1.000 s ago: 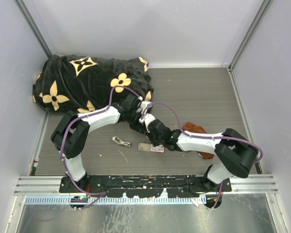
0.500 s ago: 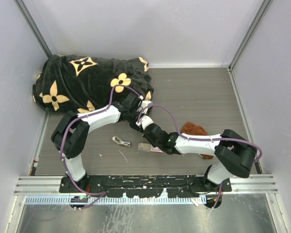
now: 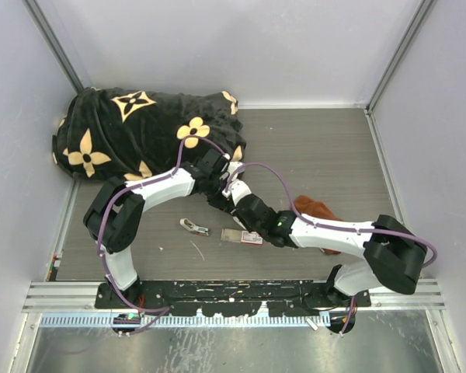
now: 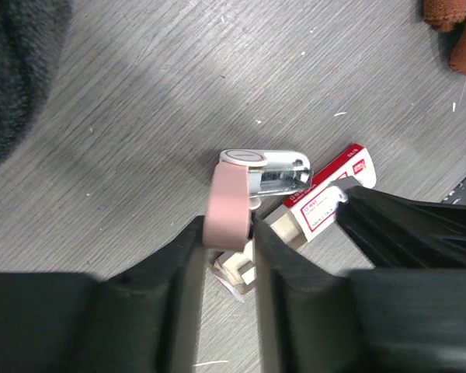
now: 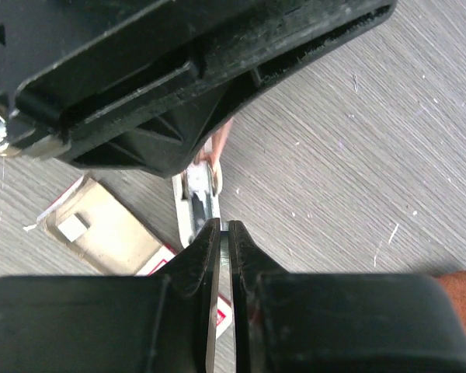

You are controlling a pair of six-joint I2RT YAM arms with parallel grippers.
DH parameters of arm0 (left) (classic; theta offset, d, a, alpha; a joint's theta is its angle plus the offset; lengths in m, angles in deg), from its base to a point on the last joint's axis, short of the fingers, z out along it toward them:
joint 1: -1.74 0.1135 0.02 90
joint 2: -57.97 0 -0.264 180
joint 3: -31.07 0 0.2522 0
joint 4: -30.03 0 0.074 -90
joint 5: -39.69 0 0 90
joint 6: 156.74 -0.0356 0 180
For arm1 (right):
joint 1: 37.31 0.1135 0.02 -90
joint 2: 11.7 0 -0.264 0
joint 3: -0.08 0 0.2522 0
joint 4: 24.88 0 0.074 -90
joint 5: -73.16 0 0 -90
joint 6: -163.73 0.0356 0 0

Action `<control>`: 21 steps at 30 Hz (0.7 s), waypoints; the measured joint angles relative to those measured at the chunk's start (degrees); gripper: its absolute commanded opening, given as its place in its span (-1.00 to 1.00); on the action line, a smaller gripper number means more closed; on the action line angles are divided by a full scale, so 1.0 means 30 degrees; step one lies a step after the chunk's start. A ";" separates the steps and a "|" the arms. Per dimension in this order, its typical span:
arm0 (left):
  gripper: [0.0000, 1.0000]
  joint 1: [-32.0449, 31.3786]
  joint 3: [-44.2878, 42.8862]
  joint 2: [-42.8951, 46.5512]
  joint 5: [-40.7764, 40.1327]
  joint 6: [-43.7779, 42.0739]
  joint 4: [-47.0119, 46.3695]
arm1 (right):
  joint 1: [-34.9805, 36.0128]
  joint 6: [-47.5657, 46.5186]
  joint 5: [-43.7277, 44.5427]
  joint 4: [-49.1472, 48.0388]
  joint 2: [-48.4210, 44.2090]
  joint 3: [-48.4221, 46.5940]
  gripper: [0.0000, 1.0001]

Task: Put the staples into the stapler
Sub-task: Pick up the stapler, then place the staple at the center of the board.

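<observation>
In the left wrist view my left gripper (image 4: 227,229) is shut on the stapler's pale pink lid (image 4: 227,198), and the stapler's white and metal part (image 4: 266,167) juts out beyond it, above the table. My right gripper (image 5: 224,227) sits just behind the stapler's open metal channel (image 5: 200,190), its jaws shut on a thin silvery strip of staples (image 5: 224,245). The white staple box with the red label (image 3: 242,236) lies on the table under both grippers. In the top view the left gripper (image 3: 224,194) and right gripper (image 3: 245,211) meet and hide the stapler.
A rust-brown cloth (image 3: 314,208) lies to the right, under the right arm. A black blanket with tan flowers (image 3: 140,132) fills the back left. A small cream and silvery thing lies left of the box. Grey walls close in on three sides.
The right gripper's jaws have closed to a thin gap. The right arm's elbow has swung out to the right. The left arm has held still.
</observation>
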 measured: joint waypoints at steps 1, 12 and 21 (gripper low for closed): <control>-0.01 -0.0022 -0.0022 0.0000 -0.0102 -0.0044 0.0015 | 0.0000 0.0095 -0.0029 0.0386 -0.0284 0.0000 -0.76; 0.51 0.0226 -0.0022 0.1406 -0.1581 0.0474 0.0168 | 0.2215 0.3198 0.0459 0.4503 -0.2652 0.0007 -0.77; 0.63 0.3075 0.0146 0.6266 -0.3067 0.0605 0.0160 | 0.5442 0.6033 0.1778 0.6462 -0.1457 0.0007 -0.78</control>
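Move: The left hand still pinches the stapler's pink end; the stapler's middle is about 2 cm back, 1 cm right and 1 cm below it. From the same hand, the staple box lies some 7 cm back and 3 cm right, 3 cm down, and the beige stapler about 6 cm back and 10 cm left. From the right hand, its fingers shut, the stapler is roughly 2 cm ahead, 2 cm left and 3 cm below. The left fingers spread wide and let go of the stapler's pink end; that hand barely stirs at first, then climbs away about 11 cm, also drifting forward and left towards the blanket, its fingers swinging forward some 25 degrees. The right hand, fingers kept shut, lifts slightly, then draws back about 10 cm over the staple box, sinking a little and tipping its fingers downward. ##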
